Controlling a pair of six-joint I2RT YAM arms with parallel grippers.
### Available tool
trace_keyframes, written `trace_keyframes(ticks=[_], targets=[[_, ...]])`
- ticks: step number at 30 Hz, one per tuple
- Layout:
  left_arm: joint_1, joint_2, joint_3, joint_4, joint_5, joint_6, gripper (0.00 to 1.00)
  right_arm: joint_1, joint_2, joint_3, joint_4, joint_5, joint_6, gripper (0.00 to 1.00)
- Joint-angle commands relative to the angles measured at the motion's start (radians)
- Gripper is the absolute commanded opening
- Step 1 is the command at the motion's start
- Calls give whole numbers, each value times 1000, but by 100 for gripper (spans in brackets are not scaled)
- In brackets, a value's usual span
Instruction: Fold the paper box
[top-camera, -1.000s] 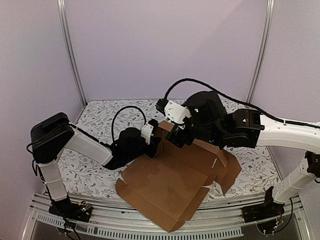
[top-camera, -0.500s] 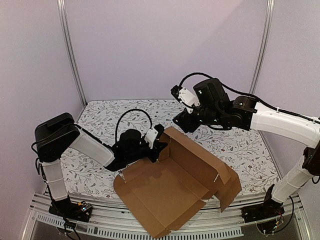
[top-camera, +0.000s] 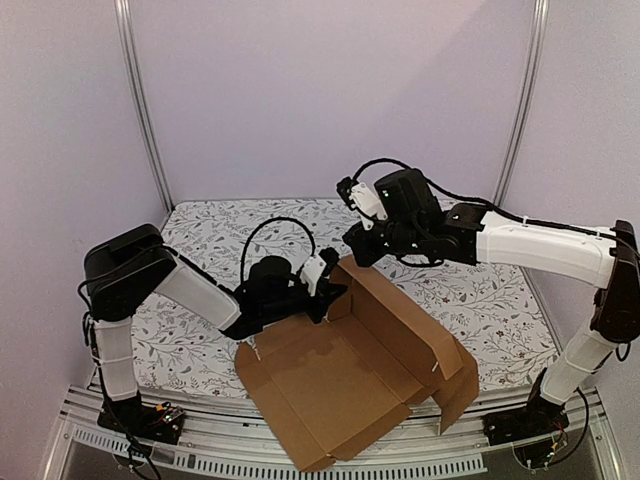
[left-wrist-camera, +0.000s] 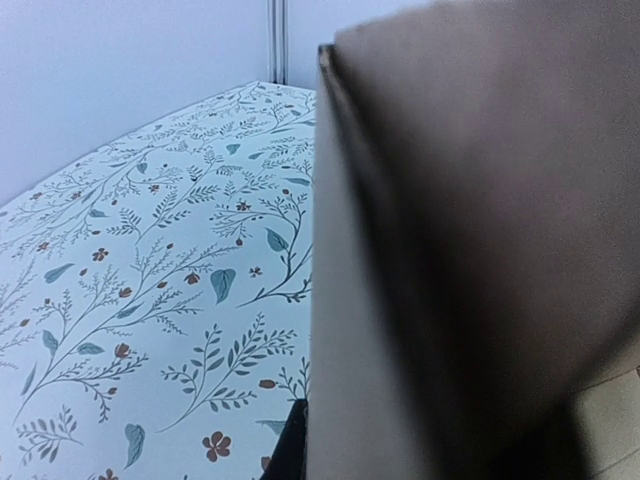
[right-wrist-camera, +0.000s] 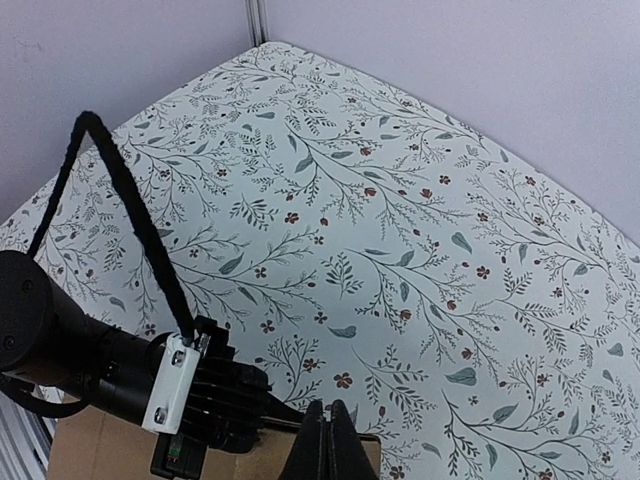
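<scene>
The paper box (top-camera: 330, 385) is a brown cardboard sheet. Its base lies flat near the table's front, and its long back wall (top-camera: 400, 310) stands raised. My left gripper (top-camera: 328, 292) is shut on the wall's left end. In the left wrist view blurred cardboard (left-wrist-camera: 470, 250) fills the right side, with one dark finger (left-wrist-camera: 292, 450) against it. My right gripper (top-camera: 352, 248) hovers just above the wall's top left corner. In the right wrist view its fingers (right-wrist-camera: 329, 430) are pressed together with nothing between them, over the cardboard edge (right-wrist-camera: 100, 450) and the left gripper (right-wrist-camera: 215, 395).
A floral cloth (top-camera: 200, 240) covers the table. A metal rail (top-camera: 250, 455) runs along the near edge, and the box's front corner hangs over it. Purple walls and two upright posts (top-camera: 140, 110) close the back and sides.
My right gripper has come down, drawn back toward the far side and shut. The back wall now stands more upright. My left gripper has shifted slightly right, still gripping.
</scene>
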Motion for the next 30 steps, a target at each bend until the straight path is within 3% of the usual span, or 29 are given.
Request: trace_keyframes(ticks=[1, 7, 16, 25, 30], targets=[[6, 24, 12, -18, 13, 2, 3, -6, 37, -57, 71, -46, 66, 0], [6, 26, -1, -7, 11, -18, 6, -5, 62, -117, 122, -81, 127, 0], [6, 28, -44, 55, -16, -44, 27, -5, 77, -156, 135, -80, 149, 0], [9, 51, -76, 144, -69, -48, 30, -5, 71, -163, 133, -86, 150, 0], [13, 61, -120, 288, -60, -81, 31, -5, 66, -166, 133, -95, 151, 0]])
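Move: The right hand, shut, hovers at the standing wall's far top corner, about 2 cm ahead, 3 cm left and 5 cm below. The side panel lies some 5 cm back, 8 cm left and 14 cm below; the wall's end flap about 18 cm right, 18 cm back and 15 cm below. The left hand already has the side panel between its shut fingers; from there the far top corner is roughly 7 cm ahead, 5 cm right and 9 cm above. Shut right fingertips come down onto the standing wall's top edge beside its far corner and seem to press there: a quick drop of about 4 cm, drifting 1.5 cm left with a slight tilt, then holding still. Meanwhile the left fingers let go their pinch, opening to about a third around the side panel, and ease left by 1.5 cm and a little down. ##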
